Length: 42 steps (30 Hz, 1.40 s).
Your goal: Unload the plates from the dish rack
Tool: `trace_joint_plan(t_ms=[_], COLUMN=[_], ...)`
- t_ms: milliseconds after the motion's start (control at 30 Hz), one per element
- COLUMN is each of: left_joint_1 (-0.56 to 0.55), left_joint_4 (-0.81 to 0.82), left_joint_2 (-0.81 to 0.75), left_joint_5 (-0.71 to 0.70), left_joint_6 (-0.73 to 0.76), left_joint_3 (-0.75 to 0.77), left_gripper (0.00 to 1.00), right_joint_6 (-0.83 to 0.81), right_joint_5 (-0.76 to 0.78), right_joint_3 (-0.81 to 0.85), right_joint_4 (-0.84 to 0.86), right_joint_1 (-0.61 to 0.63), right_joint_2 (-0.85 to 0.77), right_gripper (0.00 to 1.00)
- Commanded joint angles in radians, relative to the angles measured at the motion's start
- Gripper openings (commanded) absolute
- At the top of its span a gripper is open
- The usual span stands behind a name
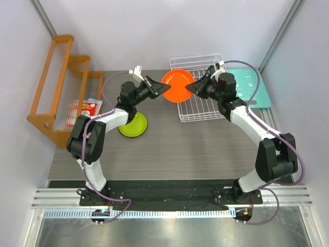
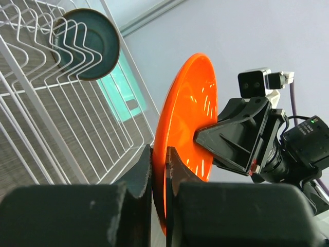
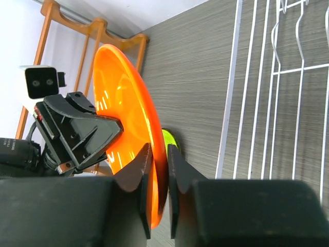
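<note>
A plain glossy orange-red plate point(image 1: 177, 85) is held roughly flat in the air between both grippers, above the left end of the white wire dish rack point(image 1: 205, 110). My left gripper point(image 1: 165, 89) is shut on its left rim point(image 2: 187, 103). My right gripper point(image 1: 189, 87) is shut on its opposite rim point(image 3: 123, 98). A plate with a dark teal face point(image 2: 95, 38) stands in the rack's dividers point(image 2: 46, 103). A lime-green plate point(image 1: 132, 124) lies flat on the table under the left arm and also shows in the right wrist view point(image 3: 169, 138).
An orange stepped wooden rack point(image 1: 59, 87) stands at the far left with a red-and-white packet point(image 1: 85, 109) beside it. A teal board point(image 1: 249, 87) lies right of the dish rack. White walls enclose the table.
</note>
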Motion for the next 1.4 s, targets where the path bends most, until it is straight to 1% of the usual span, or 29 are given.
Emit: trace_joint_plan(t_ms=[0, 67, 100, 133, 167, 233, 267, 333, 467, 533, 600, 633, 733, 800, 833, 1033, 1333, 1367], left_joint_1=[-0.008, -0.007, -0.006, -0.006, -0.005, -0.002, 0.004, 0.015, 0.084, 0.099, 0.113, 0.116, 0.139, 0.148, 0.155, 0.158, 0.171, 0.171], left_joint_4=[-0.054, -0.117, -0.132, -0.158, -0.222, -0.272, -0.336, -0.391, -0.439, -0.490, -0.540, -0.586, -0.646, -0.640, -0.652, -0.700, -0.705, -0.705], left_joint_2=[-0.038, -0.053, -0.062, -0.071, -0.091, -0.117, -0.133, -0.174, -0.252, -0.315, -0.358, -0.393, -0.438, -0.458, -0.469, -0.499, -0.492, -0.492], left_joint_5=[-0.033, -0.065, -0.078, -0.094, -0.122, -0.165, -0.208, -0.239, -0.280, -0.314, -0.399, -0.424, -0.481, -0.481, -0.524, -0.651, -0.681, -0.681], left_joint_6=[0.122, 0.142, 0.171, 0.185, 0.206, 0.274, 0.298, 0.348, 0.337, 0.371, 0.400, 0.415, 0.451, 0.452, 0.452, 0.441, 0.451, 0.451], left_joint_3=[-0.024, -0.024, -0.028, -0.030, -0.030, -0.042, -0.050, -0.065, -0.157, -0.186, -0.221, -0.231, -0.265, -0.295, -0.315, -0.386, -0.442, -0.447], left_gripper=[0.00, 0.00, 0.00, 0.00, 0.00, 0.00, 0.00, 0.00, 0.00, 0.00, 0.00, 0.00, 0.00, 0.00, 0.00, 0.00, 0.00, 0.01], right_joint_6=[-0.048, -0.072, -0.090, -0.124, -0.148, -0.205, -0.219, -0.248, -0.270, -0.273, -0.277, -0.280, -0.288, -0.297, -0.300, -0.331, -0.325, -0.329], right_joint_5=[0.025, 0.056, 0.076, 0.099, 0.150, 0.198, 0.226, 0.240, 0.246, 0.248, 0.243, 0.241, 0.246, 0.254, 0.261, 0.275, 0.264, 0.266], right_joint_3=[0.050, 0.070, 0.078, 0.095, 0.101, 0.122, 0.125, 0.138, 0.144, 0.150, 0.159, 0.161, 0.161, 0.161, 0.164, 0.211, 0.205, 0.207], right_joint_4=[0.025, -0.019, -0.041, -0.064, -0.111, -0.149, -0.183, -0.203, -0.228, -0.234, -0.240, -0.243, -0.249, -0.249, -0.254, -0.286, -0.286, -0.286], right_joint_1=[0.007, -0.002, -0.006, -0.009, -0.012, -0.020, -0.025, -0.037, -0.057, -0.063, -0.066, -0.066, -0.068, -0.068, -0.068, -0.074, -0.074, -0.074], right_joint_2=[-0.033, -0.035, -0.039, -0.042, -0.045, -0.056, -0.059, -0.062, -0.061, -0.052, -0.041, -0.036, -0.024, -0.019, -0.018, 0.027, 0.056, 0.059], right_gripper=[0.27, 0.47, 0.53, 0.62, 0.64, 0.65, 0.68, 0.69, 0.69, 0.69, 0.69, 0.69, 0.69, 0.69, 0.69, 0.69, 0.69, 0.69])
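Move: The left gripper pinches the left edge of the orange plate, whose middle is about 6 cm to its right. It is bound for the green plate on the table, roughly 19 cm left, 3 cm back and 22 cm below; the red packet lies some 23 cm left of that plate and 6 cm farther out. The right gripper still grips the orange plate's other edge, with the teal plate in the dish rack about 15 cm ahead, 13 cm right and 12 cm below. Open the right gripper to let go of the orange plate and back it off about 8 cm to the right, then a little forward, over the rack towards the teal plate. Keep the left gripper's pinch; sink first, sweep the orange plate some 22 cm left to the green plate, then lower and draw back, 15 cm down in all, turning the fingers from forward-right to forward and down. ##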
